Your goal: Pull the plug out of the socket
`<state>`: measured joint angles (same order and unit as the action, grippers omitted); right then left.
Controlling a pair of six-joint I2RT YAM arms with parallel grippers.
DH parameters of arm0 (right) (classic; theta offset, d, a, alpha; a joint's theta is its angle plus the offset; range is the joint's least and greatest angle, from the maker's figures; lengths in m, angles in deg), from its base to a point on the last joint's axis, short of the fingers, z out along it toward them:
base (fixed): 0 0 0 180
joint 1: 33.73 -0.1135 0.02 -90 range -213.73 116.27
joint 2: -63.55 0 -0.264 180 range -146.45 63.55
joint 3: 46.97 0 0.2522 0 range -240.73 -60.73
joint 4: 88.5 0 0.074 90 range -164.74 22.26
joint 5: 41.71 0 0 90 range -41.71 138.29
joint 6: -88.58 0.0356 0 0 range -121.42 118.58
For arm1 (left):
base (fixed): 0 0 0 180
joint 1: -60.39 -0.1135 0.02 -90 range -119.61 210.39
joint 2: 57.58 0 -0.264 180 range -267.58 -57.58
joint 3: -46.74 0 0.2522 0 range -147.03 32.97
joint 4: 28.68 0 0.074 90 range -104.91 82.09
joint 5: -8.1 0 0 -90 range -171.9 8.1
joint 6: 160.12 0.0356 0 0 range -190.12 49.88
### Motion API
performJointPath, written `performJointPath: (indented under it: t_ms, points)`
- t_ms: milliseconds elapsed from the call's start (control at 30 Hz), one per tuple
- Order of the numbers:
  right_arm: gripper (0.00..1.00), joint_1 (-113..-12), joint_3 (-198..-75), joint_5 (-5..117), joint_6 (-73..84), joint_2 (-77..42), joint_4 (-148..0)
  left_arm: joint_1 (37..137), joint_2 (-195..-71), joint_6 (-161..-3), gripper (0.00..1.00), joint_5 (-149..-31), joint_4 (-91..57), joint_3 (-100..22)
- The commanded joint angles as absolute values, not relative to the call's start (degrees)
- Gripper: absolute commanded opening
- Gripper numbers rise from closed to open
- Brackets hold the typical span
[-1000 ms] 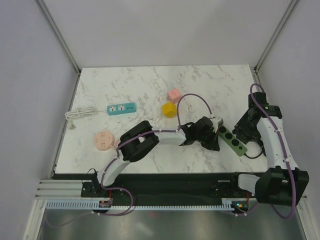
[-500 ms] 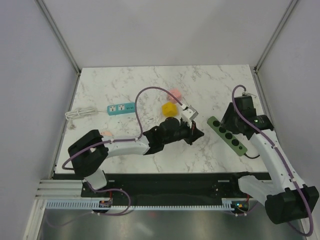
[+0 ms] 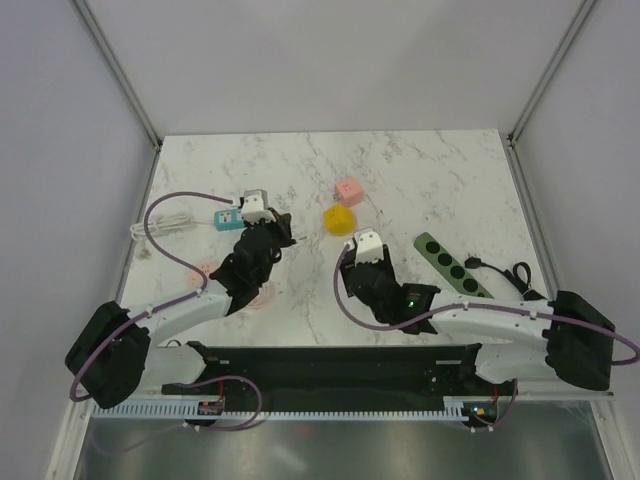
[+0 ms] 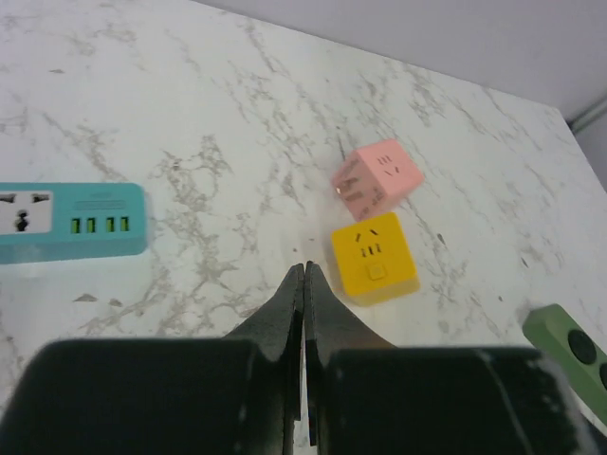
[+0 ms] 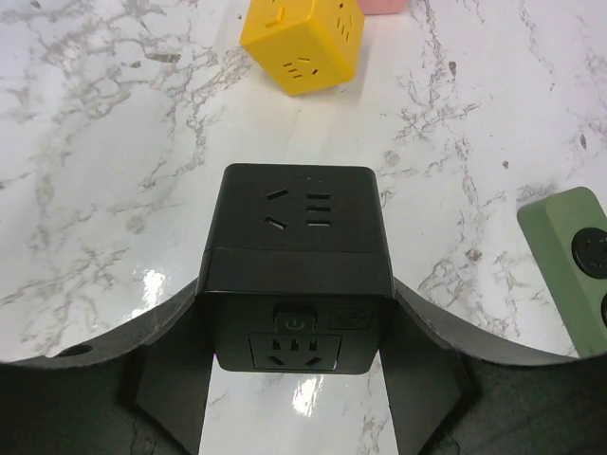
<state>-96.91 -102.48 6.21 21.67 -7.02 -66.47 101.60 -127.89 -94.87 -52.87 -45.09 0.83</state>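
Note:
My right gripper [image 5: 299, 296] is shut on a black socket cube [image 5: 299, 242], one finger pressed on each side, just above the marble. No plug shows in the cube's visible faces. In the top view this gripper [image 3: 360, 264] sits mid-table. A green power strip [image 3: 452, 265] lies to its right. A black plug and coiled cord [image 3: 476, 264] rest against the strip; I cannot tell whether the plug is seated. My left gripper [image 4: 305, 268] is shut and empty, pointing at a yellow socket cube [image 4: 373, 256].
A pink socket cube [image 4: 377, 176] lies just beyond the yellow one. A teal power strip [image 4: 71, 220] lies at the left, its white cord [image 3: 142, 231] near the table's left edge. The yellow cube [image 5: 302, 38] is ahead of the black cube. Grey walls enclose the table.
The left arm has swung from the table's middle-right over to the left, near the teal strip. The right arm has come in from the right edge to the middle.

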Motion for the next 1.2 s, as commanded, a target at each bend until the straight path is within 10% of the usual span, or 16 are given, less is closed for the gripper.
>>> performJointPath:
  t_ms: [0,467,1167]
  points:
    - [0.0,-99.9,-98.8,-6.53,14.24,-12.98,-89.04,98.37,-125.61,-102.11,0.02,-49.63,-43.83,2.73]
    - [0.0,-98.42,-96.85,-1.9,12.28,-29.78,-111.92,92.48,-127.98,-106.77,0.02,-58.25,-45.15,3.62]
    - [0.97,-94.2,-97.29,5.84,14.75,-31.82,-107.97,91.33,-131.41,-108.09,0.02,-62.65,-45.85,2.74]
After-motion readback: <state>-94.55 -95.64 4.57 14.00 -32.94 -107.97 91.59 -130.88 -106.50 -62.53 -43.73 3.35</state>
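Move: The right hand still grips the black cube; the bare table spot for it lies about 5 cm ahead, 4 cm left and 10 cm below. From this hand the yellow cube is about 14 cm ahead and 8 cm left, the pink cube 20 cm ahead and 6 cm left, the green strip 4 cm ahead and 17 cm right. From the left hand that spot is some 6 cm back, 13 cm right, 15 cm below. Right lowers the black cube some 8 cm, forward-left, and opens to release it; empty left sinks about 4, leftward. ##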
